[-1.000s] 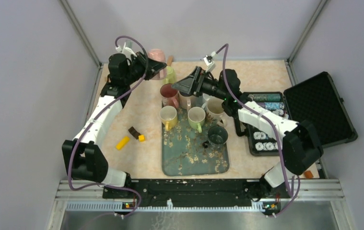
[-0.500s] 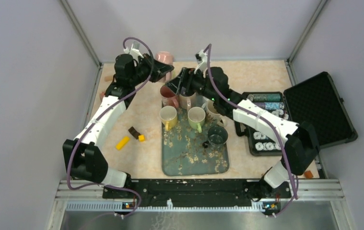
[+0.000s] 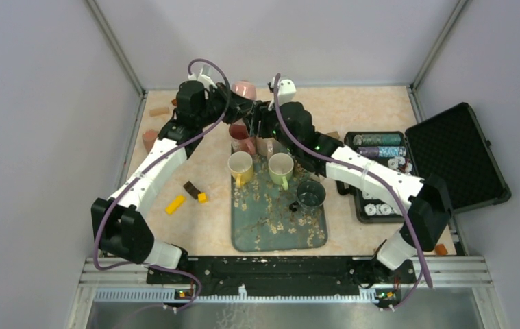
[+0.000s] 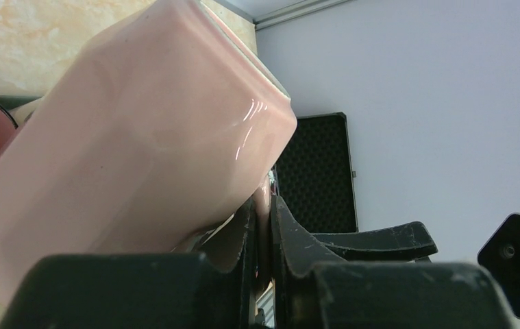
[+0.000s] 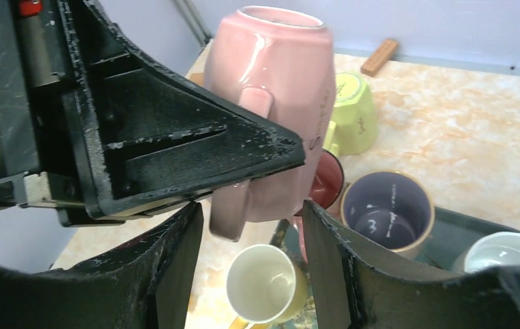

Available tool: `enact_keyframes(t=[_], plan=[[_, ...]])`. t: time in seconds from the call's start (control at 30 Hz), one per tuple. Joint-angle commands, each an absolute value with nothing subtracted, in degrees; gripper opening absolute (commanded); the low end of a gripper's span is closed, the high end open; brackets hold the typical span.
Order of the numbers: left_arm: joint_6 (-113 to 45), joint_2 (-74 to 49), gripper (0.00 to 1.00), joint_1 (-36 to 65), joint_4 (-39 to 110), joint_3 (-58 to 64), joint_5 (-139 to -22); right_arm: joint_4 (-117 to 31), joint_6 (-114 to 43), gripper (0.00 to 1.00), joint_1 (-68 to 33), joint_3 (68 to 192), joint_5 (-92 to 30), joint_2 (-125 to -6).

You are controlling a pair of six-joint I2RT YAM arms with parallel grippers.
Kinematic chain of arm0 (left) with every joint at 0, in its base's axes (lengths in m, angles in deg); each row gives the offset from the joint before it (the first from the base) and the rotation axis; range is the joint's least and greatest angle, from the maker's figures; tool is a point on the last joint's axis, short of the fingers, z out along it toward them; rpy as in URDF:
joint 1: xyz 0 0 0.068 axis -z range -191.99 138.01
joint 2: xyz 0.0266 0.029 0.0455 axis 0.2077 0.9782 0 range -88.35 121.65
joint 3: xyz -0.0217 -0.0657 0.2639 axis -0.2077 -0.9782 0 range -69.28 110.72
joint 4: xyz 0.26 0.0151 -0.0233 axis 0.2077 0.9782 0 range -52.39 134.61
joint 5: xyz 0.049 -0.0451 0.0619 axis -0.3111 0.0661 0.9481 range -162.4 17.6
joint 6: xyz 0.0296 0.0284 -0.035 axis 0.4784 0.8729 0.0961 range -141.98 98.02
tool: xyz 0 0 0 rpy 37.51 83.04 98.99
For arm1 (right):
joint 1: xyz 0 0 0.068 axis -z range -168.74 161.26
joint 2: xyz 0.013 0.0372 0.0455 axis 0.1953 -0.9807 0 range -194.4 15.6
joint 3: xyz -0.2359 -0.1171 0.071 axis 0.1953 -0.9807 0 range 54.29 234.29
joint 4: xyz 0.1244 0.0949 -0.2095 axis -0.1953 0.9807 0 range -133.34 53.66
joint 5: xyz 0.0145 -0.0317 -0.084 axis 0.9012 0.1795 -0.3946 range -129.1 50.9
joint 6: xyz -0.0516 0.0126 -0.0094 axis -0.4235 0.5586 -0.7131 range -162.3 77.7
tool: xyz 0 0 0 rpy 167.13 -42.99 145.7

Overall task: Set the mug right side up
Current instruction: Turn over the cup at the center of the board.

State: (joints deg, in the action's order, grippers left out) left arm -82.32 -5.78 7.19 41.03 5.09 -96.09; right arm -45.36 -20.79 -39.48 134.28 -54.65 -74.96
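Observation:
The pink mug (image 3: 244, 89) hangs in the air over the tray's far end, tilted. My left gripper (image 3: 233, 104) is shut on its handle; in the left wrist view the handle is pinched between the fingers (image 4: 243, 226), and the mug's body (image 4: 140, 137) fills the frame. In the right wrist view the mug (image 5: 277, 82) shows its base uppermost, with the left gripper's finger (image 5: 175, 144) across it. My right gripper (image 5: 251, 209) is open and straddles the mug's lower end. Whether its pads touch the mug, I cannot tell.
A patterned tray (image 3: 277, 226) holds a yellow mug (image 3: 240, 164), a green mug (image 3: 281, 166), a dark mug (image 3: 310, 194), a red mug (image 3: 241, 133) and others. An open black case (image 3: 449, 157) lies at the right. Small blocks (image 3: 175, 203) lie left of the tray.
The left arm has carried the pink mug rightwards toward the middle. The right gripper has swung left to meet it, and its jaws have narrowed around the mug's lower end.

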Motion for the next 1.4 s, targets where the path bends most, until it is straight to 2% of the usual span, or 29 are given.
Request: enact_keyframes(t=[0.0, 0.2, 0.63, 0.8, 0.9, 0.97, 1.0, 1.07, 1.13, 1.37], plan=[[-82.16, -8.6, 0.0, 8.03, 35.05, 8.68, -95.0, -46.98, -22.5, 0.54, -39.71, 137.01, -59.52, -75.28], [-82.72, -8.8, 0.0, 8.84, 34.45, 8.05, -94.72, -45.98, -23.62, 0.47, -41.26, 138.41, -59.46, -76.77], [-82.39, -10.43, 0.0, 10.91, 34.88, 7.26, -93.85, -45.38, -23.06, 0.41, -41.68, 140.34, -60.26, -78.69], [-81.4, -11.37, 0.0, 11.39, 36.09, 6.3, -93.76, -45.16, -22.97, 0.14, -41.89, 141.33, -60.69, -79.03], [-80.26, -11.97, 0.0, 11.54, 36.99, 5.71, -93.43, -44.99, -23.14, 0.02, -42.12, 141.18, -61.28, -78.69], [-79.67, -12.33, 0.0, 11.5, 36.95, 4.91, -93.41, -44.87, -23.43, 0.0, -42.37, 141.0, -61.53, -78.39], [-79.27, -12.39, 0.02, 11.56, 37.02, 4.7, -93.53, -44.72, -23.51, 0.0, -42.55, 140.96, -61.47, -78.28], [-78.3, -12.5, 0.16, 11.57, 37.18, 4.46, -93.51, -44.09, -23.54, 0.0, -42.69, 140.92, -61.18, -77.83], [-76.9, -12.79, 0.23, 11.57, 37.34, 4.36, -93.26, -43.53, -22.73, 0.0, -42.68, 140.72, -60.49, -77.26], [-71.33, -14.31, 0.64, 11.54, 36.99, 3.33, -91.88, -38.82, -18.71, 0.0, -42.7, 141.22, -56.7, -74.9]])
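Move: The left hand still holds the upside-down pink mug by its handle; the mug's middle is about 3 cm ahead, 2 cm left of it. From the right hand, open and close by, the middle is roughly 6 cm ahead, 4 cm left and 1 cm up, the handle's free end 2 cm ahead, 2 cm left and 2 cm down. Some 20 cm below the right hand stand the red mug (6 ahead, 5 left), purple mug (4 ahead, 3 right) and yellow mug (5 back, 5 left). Downward about 2 cm and slightly left, the right hand brings its half-open fingers around the free lower end of the handle, under the left fingertips, and pinches it. The left hand stays nearly in place with its grip, shifting about 1 cm right, then opens, lets go and starts drawing back, while the right hand keeps hold and sinks 1 cm more. ##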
